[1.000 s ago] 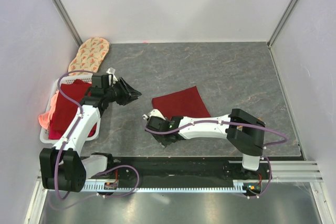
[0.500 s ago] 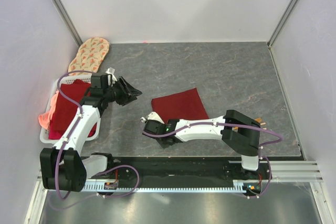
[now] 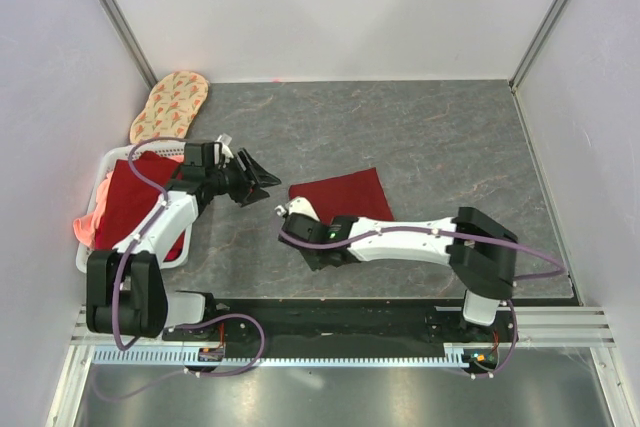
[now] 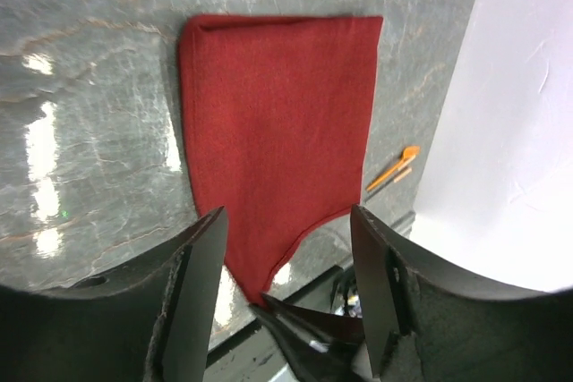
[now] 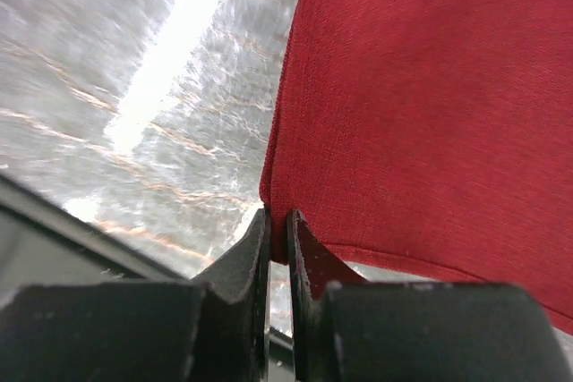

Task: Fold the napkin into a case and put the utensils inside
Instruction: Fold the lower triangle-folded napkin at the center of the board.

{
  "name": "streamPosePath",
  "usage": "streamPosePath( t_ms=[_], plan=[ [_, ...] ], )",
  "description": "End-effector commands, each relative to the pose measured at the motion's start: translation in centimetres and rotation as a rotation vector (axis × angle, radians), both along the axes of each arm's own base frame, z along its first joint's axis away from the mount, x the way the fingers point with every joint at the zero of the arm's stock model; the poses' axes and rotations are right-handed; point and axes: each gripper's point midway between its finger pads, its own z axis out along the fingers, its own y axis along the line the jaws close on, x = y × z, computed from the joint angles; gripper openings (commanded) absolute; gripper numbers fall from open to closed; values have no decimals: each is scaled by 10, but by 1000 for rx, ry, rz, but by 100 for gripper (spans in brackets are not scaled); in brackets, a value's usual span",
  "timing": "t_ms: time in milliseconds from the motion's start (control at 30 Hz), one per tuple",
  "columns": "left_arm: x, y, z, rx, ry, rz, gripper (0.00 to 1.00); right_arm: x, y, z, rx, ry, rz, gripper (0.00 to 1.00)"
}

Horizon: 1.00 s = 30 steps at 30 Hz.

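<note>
The dark red napkin [image 3: 345, 197] lies flat on the grey table as a four-sided patch, with its narrow end nearest me. My right gripper [image 5: 277, 221] is shut on the near left corner of the napkin [image 5: 430, 105], which the pinch lifts slightly. My left gripper [image 3: 265, 182] hovers just left of the cloth, open and empty, pointing at it. In the left wrist view the napkin [image 4: 277, 123] fills the gap between my open left gripper [image 4: 286, 221]. A thin orange utensil [image 4: 394, 167] lies beyond the cloth by the wall. The right arm hides it in the top view.
A white basket [image 3: 82, 259] holding brighter red and pink cloths stands at the left edge. An oval beige patterned mat [image 3: 170, 102] lies behind it in the far left corner. Walls close in the table on three sides.
My right gripper has closed on the napkin's near left corner. My left gripper has opened wider and moved right and a little down, towards the napkin.
</note>
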Motion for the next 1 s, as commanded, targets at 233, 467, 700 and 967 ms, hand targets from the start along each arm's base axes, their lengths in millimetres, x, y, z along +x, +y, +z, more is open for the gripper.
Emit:
streamPosePath(
  t_ms=[233, 467, 700, 967],
  plan=[
    [14, -22, -21, -53, 64, 23, 67, 3, -3, 50, 293, 44, -80, 0],
    [15, -21, -34, -32, 80, 53, 65, 13, -18, 67, 432, 81, -137, 0],
    [10, -22, -49, -39, 119, 68, 62, 25, -34, 78, 526, 93, -191, 0],
    [15, -29, -64, -21, 143, 34, 61, 33, -51, 82, 571, 86, -230, 0]
  ],
)
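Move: The right hand, some 4 cm above the board, already pinches the near corner of the napkin. The napkin's middle lies about 12 cm ahead of it and 6 cm to its right; the far right corner is roughly 24 cm ahead and 13 cm right. The empty left hand has the napkin's left corner about 5 cm ahead, 6 cm to its right and 12 cm below, with the basket some 25 cm to its left, level with it. Still pinching the near corner of the napkin, the right hand lifts it about 6 cm, then carries it rightward some 5 cm and a little forward over the napkin, rolling roughly 30 degrees so its fingertips swing out to the left. Meanwhile the left hand, fingers staying open, sinks about 6 cm and shifts slightly right towards the napkin's left corner, its fingers tipping further down. ##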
